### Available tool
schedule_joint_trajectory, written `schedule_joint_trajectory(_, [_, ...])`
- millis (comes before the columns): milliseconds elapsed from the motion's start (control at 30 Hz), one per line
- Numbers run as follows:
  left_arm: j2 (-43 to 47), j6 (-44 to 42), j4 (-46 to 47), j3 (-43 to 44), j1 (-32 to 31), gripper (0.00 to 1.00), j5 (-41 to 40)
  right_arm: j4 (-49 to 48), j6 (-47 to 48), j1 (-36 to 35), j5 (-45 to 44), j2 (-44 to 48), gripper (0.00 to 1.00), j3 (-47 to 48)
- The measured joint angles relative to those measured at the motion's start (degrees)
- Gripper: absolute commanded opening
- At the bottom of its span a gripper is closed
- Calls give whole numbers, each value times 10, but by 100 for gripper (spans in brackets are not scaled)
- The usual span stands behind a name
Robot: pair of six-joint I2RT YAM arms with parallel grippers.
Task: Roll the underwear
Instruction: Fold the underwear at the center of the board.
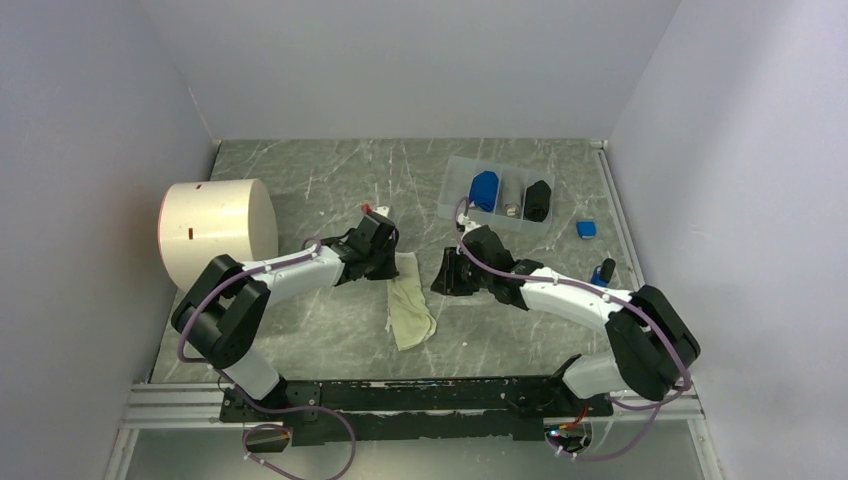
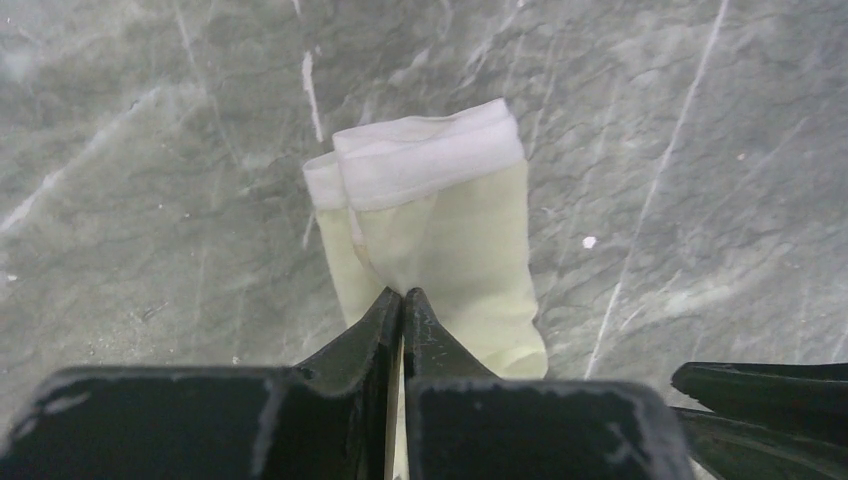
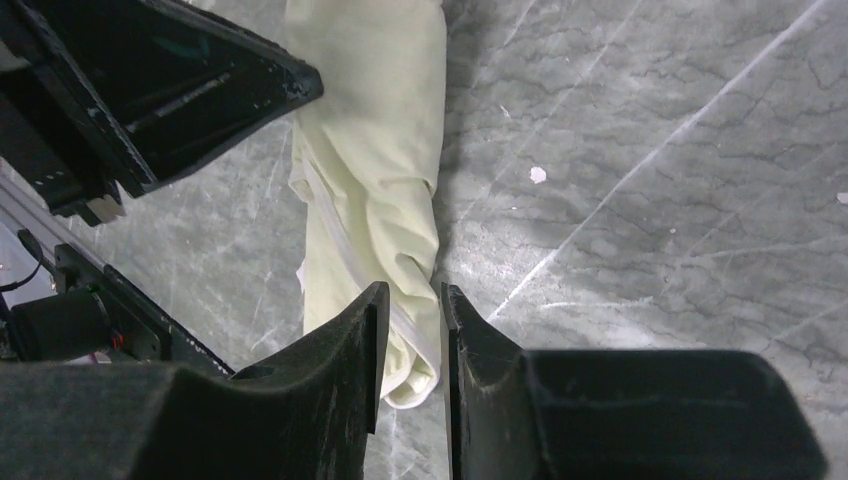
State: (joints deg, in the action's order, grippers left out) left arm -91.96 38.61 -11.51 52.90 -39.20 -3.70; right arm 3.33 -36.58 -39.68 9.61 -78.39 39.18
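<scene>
The pale cream underwear [image 1: 410, 305] lies as a long folded strip on the grey marbled table, between the two arms. My left gripper [image 1: 385, 262] sits at its far end. In the left wrist view the left gripper [image 2: 403, 292] is shut, pinching a fold of the underwear [image 2: 450, 230] just below its white waistband. My right gripper [image 1: 450, 275] stands to the right of the strip. In the right wrist view the right gripper [image 3: 414, 295] holds its jaws a little apart, and the end of the underwear [image 3: 370, 170] shows in the gap, resting on the table.
A clear tray [image 1: 452, 185] at the back holds a blue bundle [image 1: 484, 190] and a black bundle [image 1: 538, 200]. Two small blue blocks [image 1: 587, 228] [image 1: 603, 270] lie on the right. A big white cylinder [image 1: 218, 230] stands on the left. Walls close three sides.
</scene>
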Motion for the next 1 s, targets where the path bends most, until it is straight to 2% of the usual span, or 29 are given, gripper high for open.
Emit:
schedule_joint_trajectory(467, [6,17,-4,-26,0,7,-37,-10,0,0,20,-44,30,38])
schedule_joint_trajectory(667, [-2,18,-4,-26,0,7,-49,-47,-3,-1,29,-87,12,76])
schedule_joint_trajectory(1000, [-6,28,-1,-30,0,7,-51,-95,-11,-14,24,-256,0,200])
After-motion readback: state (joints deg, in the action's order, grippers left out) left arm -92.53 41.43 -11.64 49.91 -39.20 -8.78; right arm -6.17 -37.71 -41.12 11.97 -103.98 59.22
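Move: The right gripper is empty, and the underwear's white waistband end lies about 10 cm ahead, 8 cm to its left and 4 cm below. The cloth's near end is some 12 cm back and 6 cm left of that gripper; the blue roll in the box is roughly 27 cm ahead and 9 cm right. From the left gripper, already shut on the cloth's upper layer, the waistband lies about 4 cm ahead, 3 cm right and 3 cm lower. Keep the left fingers shut on the underwear's upper layer and bring it about 2 cm left while lowering it about 2 cm to lay the fold down. Sweep the right gripper left and forward to the waistband end, some 12 cm in all, slow at first and then fast, rising slightly before it dips, and shut its part-open fingers on the way, close beside the left gripper. ##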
